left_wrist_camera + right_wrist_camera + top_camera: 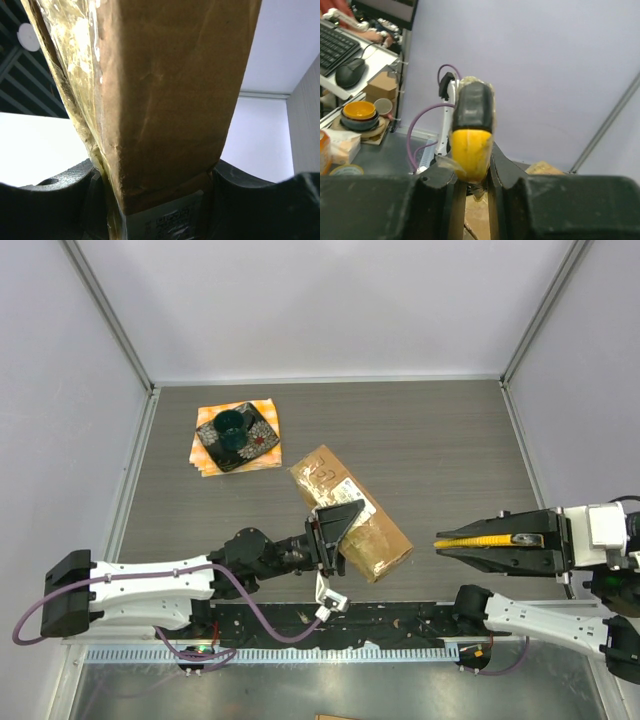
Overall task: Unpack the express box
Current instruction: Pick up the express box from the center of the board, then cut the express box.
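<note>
The express box (325, 478), an oblong brown cardboard parcel with shiny tape, is held diagonally above mid-table. My left gripper (336, 528) is shut on it across its width near its middle. In the left wrist view the express box (165, 100) fills the frame, and the left gripper (160, 202) has a dark finger tight against each side, with a white label low between them. My right gripper (448, 543) points left, a short gap from the box's near right corner. It is shut on a yellow and black knife (485, 539). In the right wrist view the right gripper (472, 182) clamps the knife (471, 142).
A dark dish (236, 434) sits on an orange cloth (268, 415) at the back left. A small white connector (331, 599) on a purple cable hangs by the left wrist. Grey enclosure walls stand on the left, right and far sides.
</note>
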You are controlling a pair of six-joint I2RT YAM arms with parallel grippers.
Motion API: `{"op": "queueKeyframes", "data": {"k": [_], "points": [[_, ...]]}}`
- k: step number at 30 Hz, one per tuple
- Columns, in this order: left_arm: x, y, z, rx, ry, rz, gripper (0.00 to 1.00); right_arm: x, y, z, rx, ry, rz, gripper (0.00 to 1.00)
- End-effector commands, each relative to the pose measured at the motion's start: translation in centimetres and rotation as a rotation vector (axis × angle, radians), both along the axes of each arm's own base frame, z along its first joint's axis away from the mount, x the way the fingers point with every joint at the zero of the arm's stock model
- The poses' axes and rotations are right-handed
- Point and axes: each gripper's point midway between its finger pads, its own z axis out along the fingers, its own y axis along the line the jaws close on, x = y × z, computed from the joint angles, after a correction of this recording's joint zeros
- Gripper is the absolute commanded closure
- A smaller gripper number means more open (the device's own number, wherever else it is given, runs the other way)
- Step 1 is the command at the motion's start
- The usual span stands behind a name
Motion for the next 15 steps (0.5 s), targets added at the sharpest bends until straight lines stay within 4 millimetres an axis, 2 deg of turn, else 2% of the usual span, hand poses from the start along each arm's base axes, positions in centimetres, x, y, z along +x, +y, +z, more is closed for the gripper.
{"op": "queueKeyframes", "data": {"k": [1, 2, 3, 4, 6, 7, 9, 10, 15], "points": [[-2.1, 1.8, 4.5, -0.151, -0.128, -0.055, 0.61, -1.9, 2.1, -0.7, -0.125, -0.072, 0.154, 0.99], [-2.3, 2.2, 4.9, -0.164, -0.132, -0.061, 0.58, -2.0, 2.4, -0.7, -0.140, -0.080, 0.166, 0.99], [-2.5, 2.4, 4.9, -0.166, -0.139, -0.065, 0.57, -2.4, 1.9, 0.2, -0.133, -0.102, 0.172, 0.99], [-2.8, 2.5, 4.6, -0.158, -0.157, -0.079, 0.57, -1.9, 3.1, -0.8, -0.195, -0.097, 0.183, 0.99], [-3.2, 2.8, 4.5, -0.158, -0.178, -0.085, 0.56, -2.4, 3.2, -0.5, -0.221, -0.123, 0.214, 0.99], [-3.4, 2.8, 4.2, -0.153, -0.179, -0.096, 0.53, -1.8, 4.5, -1.7, -0.290, -0.106, 0.227, 0.99], [-3.5, 3.2, 4.2, -0.160, -0.174, -0.101, 0.49, -1.7, 5.0, -2.0, -0.332, -0.110, 0.241, 0.99], [-3.5, 3.2, 4.1, -0.159, -0.170, -0.103, 0.48, -1.1, 5.8, -3.0, -0.382, -0.100, 0.242, 0.99], [-3.6, 3.8, 3.7, -0.174, -0.126, -0.117, 0.45, 0.4, 7.1, -4.6, -0.459, -0.074, 0.198, 0.99]]}}
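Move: The express box is already up off the board in the left fingers, its middle only about 1 cm ahead and 2 cm to the right of the left hand, about level with it. From the right hand, which holds the yellow cutter, the box's middle lies some 12 cm ahead, 11 cm to the left and 15 cm below. The cutter is about 11 cm back from the left hand, 13 cm to its right and 15 cm above. The box, still pinched in the left fingers, is carried slowly about 2.5 cm back and 2 cm left, tilting slightly. Meanwhile the right hand keeps its grip on the cutter and swings it left towards the box, some 7 cm, sinking 3 cm mostly late on, while the wrist tips the fingers down by about 20 degrees and turns counter-clockwise a little. ##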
